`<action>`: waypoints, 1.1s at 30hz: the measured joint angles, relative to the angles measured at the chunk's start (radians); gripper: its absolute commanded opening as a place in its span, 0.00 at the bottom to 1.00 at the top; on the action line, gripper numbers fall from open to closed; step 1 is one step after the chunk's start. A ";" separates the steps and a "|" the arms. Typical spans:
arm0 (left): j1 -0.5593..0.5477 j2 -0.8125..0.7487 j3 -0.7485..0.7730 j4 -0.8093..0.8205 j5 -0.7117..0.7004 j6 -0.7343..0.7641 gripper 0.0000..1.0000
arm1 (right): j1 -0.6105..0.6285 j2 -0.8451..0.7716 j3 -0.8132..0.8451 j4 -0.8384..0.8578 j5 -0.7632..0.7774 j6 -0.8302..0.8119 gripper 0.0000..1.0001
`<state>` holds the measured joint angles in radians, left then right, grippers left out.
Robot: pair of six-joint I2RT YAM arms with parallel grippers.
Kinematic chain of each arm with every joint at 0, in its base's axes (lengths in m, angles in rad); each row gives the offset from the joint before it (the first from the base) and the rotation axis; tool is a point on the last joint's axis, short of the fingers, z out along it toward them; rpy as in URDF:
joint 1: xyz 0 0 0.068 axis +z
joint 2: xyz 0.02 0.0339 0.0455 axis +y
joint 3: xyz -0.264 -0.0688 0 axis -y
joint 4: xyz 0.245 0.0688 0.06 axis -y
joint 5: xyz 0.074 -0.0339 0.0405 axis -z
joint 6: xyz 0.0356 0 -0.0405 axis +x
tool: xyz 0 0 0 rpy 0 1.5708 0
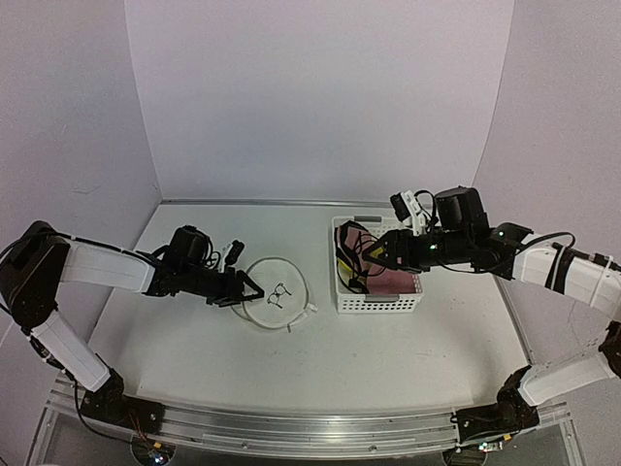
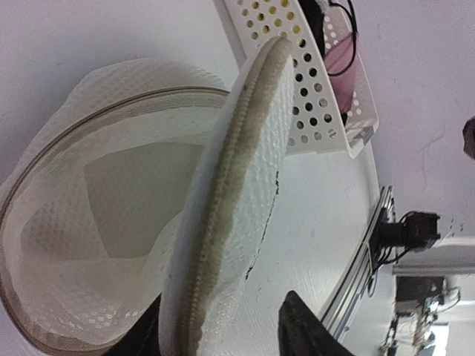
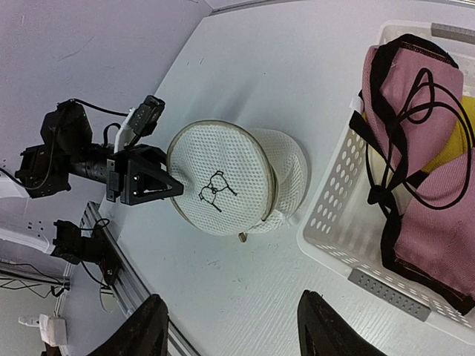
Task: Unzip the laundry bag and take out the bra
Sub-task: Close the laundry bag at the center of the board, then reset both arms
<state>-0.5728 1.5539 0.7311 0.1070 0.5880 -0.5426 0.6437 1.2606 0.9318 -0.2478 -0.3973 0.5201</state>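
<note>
The laundry bag (image 1: 278,291) is unzipped, and its round lid (image 3: 219,178) with the black bra drawing is tipped up off the mesh body (image 2: 96,222). The inside of the bag that shows holds nothing. My left gripper (image 1: 249,289) is at the lid's left edge. Its jaws are open with the zipper rim (image 2: 223,222) between them, and a gap shows on one side. The bra (image 3: 423,170), pink and yellow with black straps, lies in the white basket (image 1: 378,306). My right gripper (image 1: 374,254) hovers over the basket, open and holding nothing (image 3: 237,334).
The perforated basket (image 3: 338,200) stands just right of the bag, close to it. A small zipper pull (image 3: 242,237) hangs at the bag's near side. The metal rail (image 1: 291,432) runs along the table's near edge. White walls close in the back and both sides.
</note>
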 measured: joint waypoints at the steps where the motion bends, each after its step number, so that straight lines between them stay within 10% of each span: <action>1: 0.006 0.000 -0.005 -0.001 0.002 -0.003 0.55 | 0.000 0.000 0.000 0.000 0.000 0.000 0.65; 17: 0.070 -0.119 0.069 -0.252 -0.301 0.057 0.99 | 0.000 0.001 -0.008 0.016 0.155 -0.040 0.98; 33: 0.137 -0.146 0.399 -0.536 -0.594 0.245 1.00 | -0.041 0.039 -0.064 0.186 0.612 -0.152 0.98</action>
<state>-0.4355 1.4078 1.1301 -0.4286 -0.0063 -0.2981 0.6029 1.2991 0.8673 -0.0620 0.2150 0.3679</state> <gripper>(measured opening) 0.996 0.983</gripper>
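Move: Just to the right of the left hand is the middle of the laundry bag's round lid, about 5 cm off, level with the hand front to back and some 3 cm lower; the lid's near-left rim sits between the half-open fingers. The white basket stands about 28 cm to this hand's right and 12 cm farther out. From the right hand the lid is about 21 cm left, level front to back and 15 cm below, while the basket is 12 cm ahead, 3 cm right and 16 cm below. Opening wide from about half open, the left fingers free the lid's rim; the hand first slides left with a slight dip, then climbs away from the bag, ending about 12 cm left, 10 cm forward and 11 cm up, its fingers swinging counter-clockwise and up towards forward. The right hand, empty, opens fully too and moves some 9 cm forward and 8 cm right above the basket, turning about 30 degrees clockwise. ##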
